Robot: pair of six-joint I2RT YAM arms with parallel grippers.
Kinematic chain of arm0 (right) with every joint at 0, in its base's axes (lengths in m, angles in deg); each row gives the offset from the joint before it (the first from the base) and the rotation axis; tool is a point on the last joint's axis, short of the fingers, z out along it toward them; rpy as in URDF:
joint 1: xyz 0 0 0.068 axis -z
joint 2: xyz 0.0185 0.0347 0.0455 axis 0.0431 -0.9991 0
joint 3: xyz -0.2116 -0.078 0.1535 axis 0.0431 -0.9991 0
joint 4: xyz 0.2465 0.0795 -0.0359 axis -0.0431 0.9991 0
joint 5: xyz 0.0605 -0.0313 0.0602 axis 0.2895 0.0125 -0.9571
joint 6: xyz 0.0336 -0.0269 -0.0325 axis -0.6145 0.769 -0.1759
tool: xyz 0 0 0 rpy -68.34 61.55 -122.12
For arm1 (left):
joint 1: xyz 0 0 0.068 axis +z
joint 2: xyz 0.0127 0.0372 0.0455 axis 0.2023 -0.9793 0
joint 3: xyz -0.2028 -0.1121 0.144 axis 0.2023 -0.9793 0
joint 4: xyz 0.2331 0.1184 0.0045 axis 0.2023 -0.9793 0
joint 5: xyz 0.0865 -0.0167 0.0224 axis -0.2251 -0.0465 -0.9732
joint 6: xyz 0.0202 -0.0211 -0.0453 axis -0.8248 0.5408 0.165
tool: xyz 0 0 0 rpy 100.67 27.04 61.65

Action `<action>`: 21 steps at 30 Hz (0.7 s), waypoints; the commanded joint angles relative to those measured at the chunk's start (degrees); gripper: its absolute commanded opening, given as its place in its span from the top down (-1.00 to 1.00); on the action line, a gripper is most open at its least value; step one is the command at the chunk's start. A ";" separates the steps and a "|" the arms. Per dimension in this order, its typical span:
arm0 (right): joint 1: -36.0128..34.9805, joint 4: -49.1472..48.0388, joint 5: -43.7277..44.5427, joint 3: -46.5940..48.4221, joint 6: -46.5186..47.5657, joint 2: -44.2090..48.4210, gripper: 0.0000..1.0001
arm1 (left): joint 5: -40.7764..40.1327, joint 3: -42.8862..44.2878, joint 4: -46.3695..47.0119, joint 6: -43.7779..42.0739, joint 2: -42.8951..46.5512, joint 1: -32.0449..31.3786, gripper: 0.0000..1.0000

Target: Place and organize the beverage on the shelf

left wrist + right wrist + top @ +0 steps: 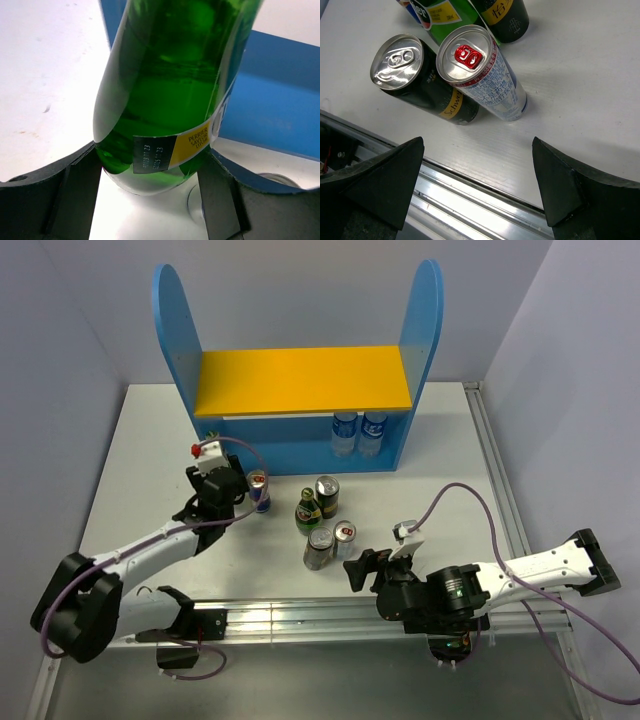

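Observation:
In the left wrist view a green glass bottle with a yellow label fills the frame. My left gripper is shut on its lower body, and the bottle leans. From above, the left gripper stands in front of the shelf's left half and hides that bottle. Beside it stands a blue-silver can. A second green bottle, two dark cans and a silver can cluster mid-table. My right gripper hangs open near them, nothing between its fingers.
Two blue-labelled drinks stand on the shelf's lower level at the right. The yellow-orange upper board is bare. A metal rail runs along the table's front edge, right under the right gripper.

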 commanded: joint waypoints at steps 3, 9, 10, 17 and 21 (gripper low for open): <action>-0.42 -1.38 1.76 -0.38 0.09 0.58 -0.91 | 5.74 0.57 21.02 -0.93 -5.05 2.91 1.00; -0.33 -1.47 1.77 -0.12 0.35 -0.38 -0.91 | 8.20 3.29 27.71 -1.63 -13.85 3.62 0.99; -0.42 -1.55 1.77 -0.03 0.35 -0.56 -0.91 | 8.03 3.81 28.50 -1.46 -14.73 3.62 0.99; -0.33 -1.91 1.77 -0.12 0.70 -0.65 -0.91 | 8.47 4.43 33.86 -1.37 -19.38 4.85 0.99; -0.42 -2.17 1.77 -0.12 0.96 -0.91 -0.91 | 9.60 4.96 36.06 -1.28 -21.32 5.81 0.99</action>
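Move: The green bottle held in the left hand is going to the left end of the lower shelf, about 8 cm ahead, 3 cm to the right and some 10 cm below that hand. The slim blue can stands close by its right side, roughly 7 cm right, 5 cm back and 6 cm lower; another green bottle stands about 17 cm right, 11 cm back and 7 cm lower. From the right hand the shelf spot is some 30 cm ahead and 25 cm left, about 10 cm lower. The green bottle, still gripped in the left hand, is lowered about 6 cm and carried some 5 cm forward, drifting 2 cm right, towards the lower shelf just inside the left side panel. The descent comes mostly first, then levels out while the hand eases on forward; the wrist barely turns and the fingers keep their hold. On the way down the right side of the gripper bears against the slim blue can. ##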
